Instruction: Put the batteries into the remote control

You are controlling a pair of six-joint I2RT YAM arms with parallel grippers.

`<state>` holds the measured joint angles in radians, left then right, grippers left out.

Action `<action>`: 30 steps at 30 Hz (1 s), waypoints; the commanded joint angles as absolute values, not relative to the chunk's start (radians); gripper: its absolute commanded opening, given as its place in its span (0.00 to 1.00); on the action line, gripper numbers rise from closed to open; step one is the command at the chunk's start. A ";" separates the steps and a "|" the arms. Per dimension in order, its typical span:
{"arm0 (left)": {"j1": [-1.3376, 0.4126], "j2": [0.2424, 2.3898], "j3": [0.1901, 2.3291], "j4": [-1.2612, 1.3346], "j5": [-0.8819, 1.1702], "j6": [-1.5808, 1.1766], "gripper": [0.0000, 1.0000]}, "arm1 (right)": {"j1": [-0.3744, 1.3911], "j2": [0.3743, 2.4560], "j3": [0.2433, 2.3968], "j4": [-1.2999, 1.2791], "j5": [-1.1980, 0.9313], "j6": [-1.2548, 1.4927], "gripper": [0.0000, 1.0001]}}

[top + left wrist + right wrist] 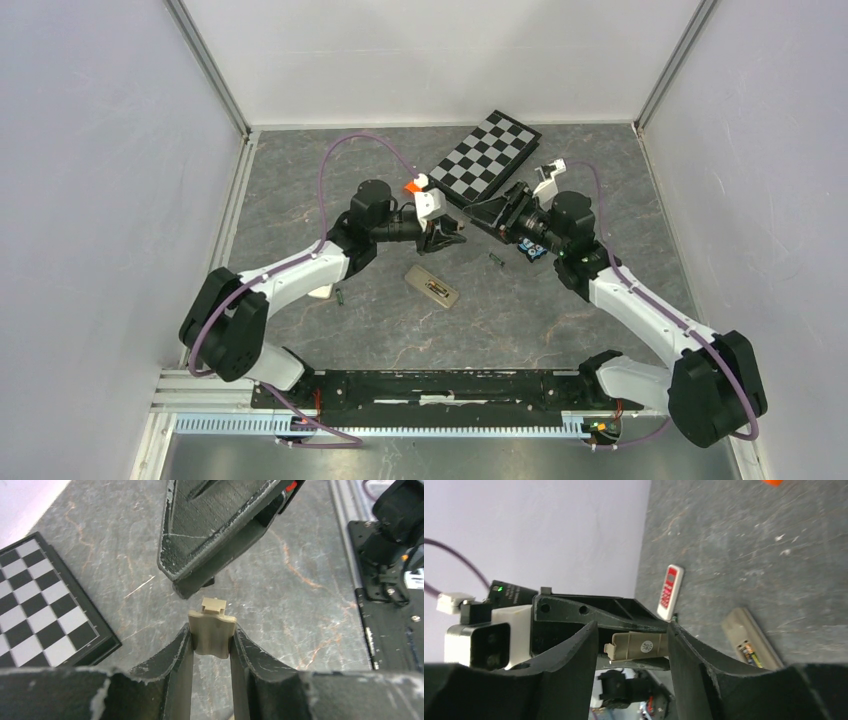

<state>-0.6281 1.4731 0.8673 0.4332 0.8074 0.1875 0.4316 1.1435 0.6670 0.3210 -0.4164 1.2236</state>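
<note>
The beige remote control (432,287) lies back-up on the table with its battery bay open; cells (749,652) show inside it. My left gripper (211,632) is shut on the beige battery cover (212,630) and holds it in the air. My right gripper (633,630) is open around that cover (639,646), its fingers (215,535) facing the left ones. In the top view the left gripper (452,232) and right gripper (490,218) meet above the table behind the remote. One loose battery (495,258) lies right of the remote, another (341,294) to its left.
A folded checkerboard (488,158) lies at the back, close behind both grippers. A blue-and-black gadget (533,252) sits under the right wrist. A white and red remote (670,591) lies by the left arm. Cage walls enclose the table.
</note>
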 commanded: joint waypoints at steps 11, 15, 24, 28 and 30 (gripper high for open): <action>-0.643 1.460 1.102 -0.124 0.570 0.677 0.25 | 0.466 1.189 0.914 0.003 -0.302 0.791 0.51; -0.644 1.476 1.132 -0.159 0.559 0.708 0.25 | 0.505 1.216 0.939 -0.026 -0.309 0.763 0.54; -0.648 1.509 1.162 -0.204 0.564 0.734 0.26 | 0.533 1.252 0.920 0.051 -0.297 0.790 0.57; -0.647 1.523 1.181 -0.227 0.557 0.749 0.26 | 0.541 1.283 0.944 0.026 -0.292 0.781 0.55; -0.648 1.528 1.187 -0.231 0.548 0.755 0.27 | 0.548 1.303 0.952 0.010 -0.288 0.782 0.53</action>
<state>-0.6430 1.5196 1.1332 -0.2123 0.5678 0.6964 0.5350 1.2675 0.8989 0.0048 -0.3080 0.7959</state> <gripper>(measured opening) 0.352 0.551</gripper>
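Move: The remote lies battery side up on the table, roughly 19 cm below the left hand, 7 cm to its left and 3 cm back; the loose battery is 4 cm ahead, 7 cm right and equally far down. The battery cover, already in the left fingers, sits about 2 cm back and 3 cm below the right hand, level sideways. From that hand the remote is 5 cm back, 7 cm left, the battery 2 cm ahead, 7 cm right, both some 23 cm down. The battery cover, still pinched by the left fingers, is carried forward, left and down, about 3 cm each, while that hand tips its fingers some 25 degrees downward. The empty right hand goes forward 2 cm, swings back and leftward, then sinks to about 2.5 cm below its start, tilting its fingers down some 20 degrees and keeping them open about the cover. ##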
